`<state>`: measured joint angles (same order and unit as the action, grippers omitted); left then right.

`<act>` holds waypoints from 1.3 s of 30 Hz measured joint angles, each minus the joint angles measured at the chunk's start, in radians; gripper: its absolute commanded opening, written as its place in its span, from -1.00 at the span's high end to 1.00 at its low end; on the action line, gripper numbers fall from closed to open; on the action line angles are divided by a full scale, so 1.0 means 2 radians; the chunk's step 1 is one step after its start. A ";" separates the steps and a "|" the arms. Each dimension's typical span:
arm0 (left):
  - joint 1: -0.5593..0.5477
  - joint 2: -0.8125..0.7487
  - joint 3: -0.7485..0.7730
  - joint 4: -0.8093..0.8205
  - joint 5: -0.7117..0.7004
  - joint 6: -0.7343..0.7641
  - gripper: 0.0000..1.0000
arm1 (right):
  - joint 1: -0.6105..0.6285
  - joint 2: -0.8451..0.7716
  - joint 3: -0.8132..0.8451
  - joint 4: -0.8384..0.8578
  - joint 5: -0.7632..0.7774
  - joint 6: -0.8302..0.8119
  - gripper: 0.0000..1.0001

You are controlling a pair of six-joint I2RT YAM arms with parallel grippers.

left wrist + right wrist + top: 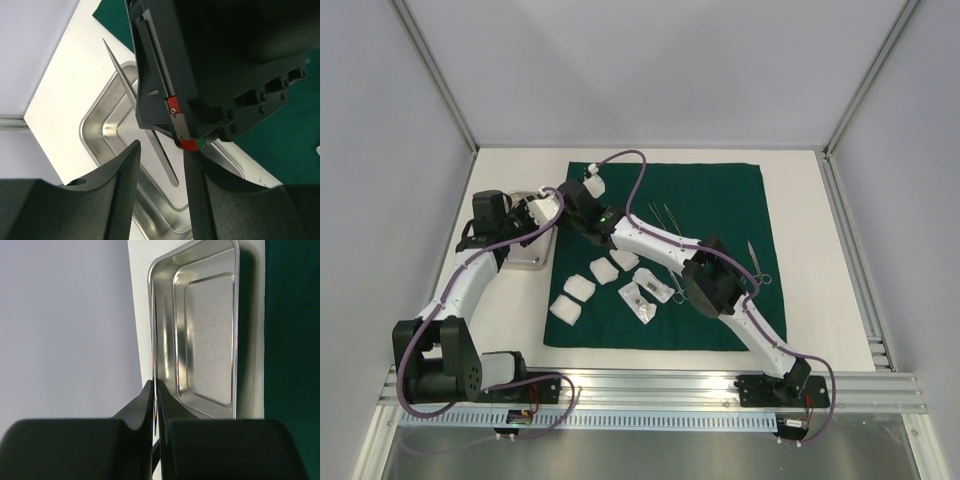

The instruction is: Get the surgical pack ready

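The dark green cloth (720,200) lies spread flat on the table. Several white gauze squares (580,287) and slim metal instruments (665,215) rest on it. The shiny steel tray (525,262) sits just off the cloth's left edge. My right gripper (154,385) is shut on a slim metal instrument (154,340), holding it edge-on over the tray's (235,315) rim. In the left wrist view this pointed instrument (120,70) slants across the tray (100,125). My left gripper (161,148) is open high above the tray, its fingers either side of the instrument's lower end without touching it.
A pair of scissors (758,265) lies at the cloth's right edge and a white packet (642,300) near its middle. The right arm (720,280) stretches diagonally over the cloth. White walls and aluminium frame posts (435,70) enclose the table.
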<state>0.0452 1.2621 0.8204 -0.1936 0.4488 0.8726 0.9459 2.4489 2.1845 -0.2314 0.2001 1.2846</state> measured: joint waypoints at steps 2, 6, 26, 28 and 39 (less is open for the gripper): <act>0.000 0.000 0.000 -0.004 0.003 0.001 0.01 | 0.000 0.000 0.000 0.001 -0.001 0.001 0.99; 0.000 0.006 0.000 -0.001 0.001 0.002 0.06 | 0.000 0.000 0.000 0.002 -0.004 0.002 0.99; 0.001 0.024 -0.006 0.043 -0.029 -0.002 1.00 | -0.001 -0.001 -0.005 0.010 -0.022 0.032 0.99; 0.001 0.027 -0.006 0.043 -0.029 -0.008 1.00 | -0.001 -0.001 -0.006 0.009 -0.022 0.031 0.96; 0.031 0.106 0.022 0.036 -0.042 -0.100 1.00 | -0.019 -0.035 -0.087 0.029 -0.014 0.011 0.25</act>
<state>0.1081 1.4746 0.8642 -0.1219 0.3649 0.6724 0.9073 2.3798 2.0102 -0.1730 0.1726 1.3060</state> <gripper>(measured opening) 0.009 0.371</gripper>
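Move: The right hand already holds the tweezers near their middle, with the sharp end pointing outward; their middle is barely 1 cm ahead of its fingertips. From the open left hand that middle is about 4 cm ahead, and the blunt end already reaches between its fingers. The tray's middle is some 13 cm below the left hand and 2 cm to its left; from the right hand it lies about 3 cm back, 4 cm left and equally far below. Forward by only about 1.5 cm, and slightly left and down, the left hand eases its fingers around the blunt end of the tweezers and pinches them shut while the right hand keeps its hold, almost still. Then the right fingers open and draw off some 3.5 cm to the right, sinking a little. The left hand carries the tweezers down about 4.5 cm and somewhat left towards the tray, tipping its fingers down and turning counter-clockwise. ##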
